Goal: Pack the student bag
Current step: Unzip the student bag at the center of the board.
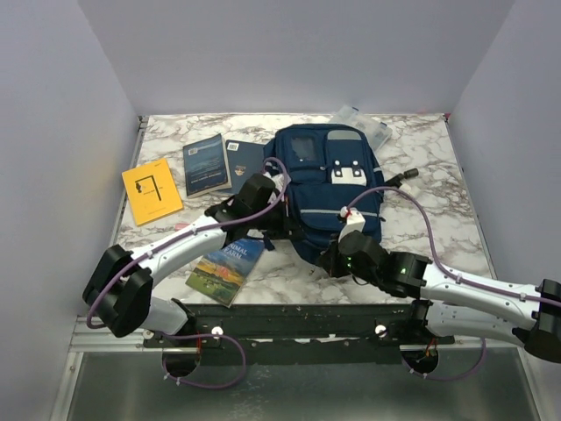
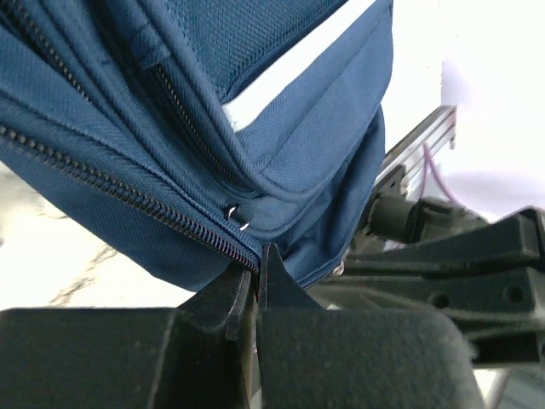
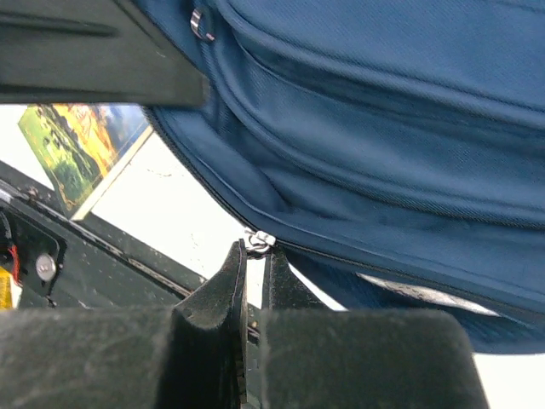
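The student bag (image 1: 329, 189), navy with grey stripes and a white patch, lies flat in the middle of the marble table. My left gripper (image 1: 282, 230) is at the bag's near left edge. In the left wrist view its gripper (image 2: 252, 271) is shut, and the bag's zipper seam (image 2: 128, 198) runs down into the pinch of the fingertips. My right gripper (image 1: 335, 260) is at the bag's near edge. In the right wrist view the gripper (image 3: 255, 256) is shut on the pull hanging from the silver zipper slider (image 3: 260, 239). The bag's (image 3: 383, 128) main zipper looks closed.
A yellow book (image 1: 151, 190) and two dark blue books (image 1: 206, 164) (image 1: 244, 158) lie left of the bag. A landscape-cover book (image 1: 225, 269) sits near the front edge, under the left arm. A clear plastic box (image 1: 361, 123) lies behind the bag. Grey walls enclose the table.
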You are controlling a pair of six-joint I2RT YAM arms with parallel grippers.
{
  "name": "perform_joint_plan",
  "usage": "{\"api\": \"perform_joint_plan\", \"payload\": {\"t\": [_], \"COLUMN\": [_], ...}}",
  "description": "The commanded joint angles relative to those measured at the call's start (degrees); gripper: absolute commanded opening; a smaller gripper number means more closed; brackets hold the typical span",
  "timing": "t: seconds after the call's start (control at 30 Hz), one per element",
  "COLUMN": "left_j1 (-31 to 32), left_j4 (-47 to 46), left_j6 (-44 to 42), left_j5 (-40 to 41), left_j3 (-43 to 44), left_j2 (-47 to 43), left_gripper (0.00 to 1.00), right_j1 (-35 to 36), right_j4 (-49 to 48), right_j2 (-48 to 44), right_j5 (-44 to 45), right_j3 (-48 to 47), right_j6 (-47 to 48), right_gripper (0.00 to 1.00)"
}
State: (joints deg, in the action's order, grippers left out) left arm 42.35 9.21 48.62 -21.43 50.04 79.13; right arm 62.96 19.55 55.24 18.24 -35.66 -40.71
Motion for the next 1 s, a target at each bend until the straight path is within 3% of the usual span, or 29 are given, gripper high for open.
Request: {"api": "perform_joint_plan", "payload": {"t": [0.0,0.17,0.33,0.53,0.57,0.67,0.8,0.9,0.97], "left_j1": [-7.53,-14.55,-15.89,-15.98,-15.90,-14.47,-11.71,-11.26,-10.62], "left_j4": [11.45,15.12,16.29,17.95,19.26,20.95,18.23,14.91,13.46], "left_j6": [-19.70,-23.61,-23.94,-23.95,-23.85,-22.67,-19.75,-15.79,-12.67], "left_j5": [-4.76,-9.50,-11.35,-9.24,-7.81,-3.19,-0.64,-1.39,-2.21], "left_j3": [7.47,7.98,9.41,10.91,11.34,11.11,6.87,2.20,-0.38], "left_j2": [-1.81,-1.38,-0.18,2.12,2.60,2.82,0.24,-3.77,-6.26], "left_gripper": [0.00,0.00,0.00,0.00,0.00,0.02,0.31,0.58,0.70], "right_j1": [0.34,0.36,0.25,0.22,0.23,0.26,0.24,0.24,0.28], "right_j4": [7.06,9.43,20.66,24.78,24.68,13.47,-0.18,-2.48,-3.88], "right_j2": [-1.98,-2.78,0.18,5.00,5.55,3.24,-3.69,-5.96,-6.09], "right_j5": [3.62,5.82,15.46,23.47,24.25,20.62,12.68,11.78,10.73], "right_j3": [1.64,4.77,4.70,4.07,3.50,4.15,6.97,7.36,7.51], "right_j6": [-6.45,-12.92,-25.49,-37.09,-37.55,-23.64,-10.46,-9.74,-9.87], "right_gripper": [0.01,0.01,0.01,0.01,0.01,0.01,0.01,0.01,0.01]}}
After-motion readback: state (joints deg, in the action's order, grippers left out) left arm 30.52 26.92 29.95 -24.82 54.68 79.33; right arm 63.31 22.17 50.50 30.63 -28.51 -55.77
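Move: Between the left fingers lies the bag's zipper rim at the near left corner; the zipper pull is about 7 cm back and 7 cm to the right of them, slightly lower. The Animal Farm book lies roughly 17 cm to this hand's left, 8 cm back and 10 cm below. The right fingers already hold the zipper pull; from them the bag's near right corner is some 12 cm to the right and 6 cm ahead, the bag's middle 17 cm straight ahead, both about 3 cm lower. Hauling the pinched rim left and a little forward, the left hand travels about 7 cm away from the pull, holds there, then opens past halfway and lets go as it sinks slightly. Against it the right hand keeps its pinch on the zipper pull and draws it right towards the near right corner, dipping about 5 cm and turning clockwise some 30 degrees, then rising and turning partly back. ##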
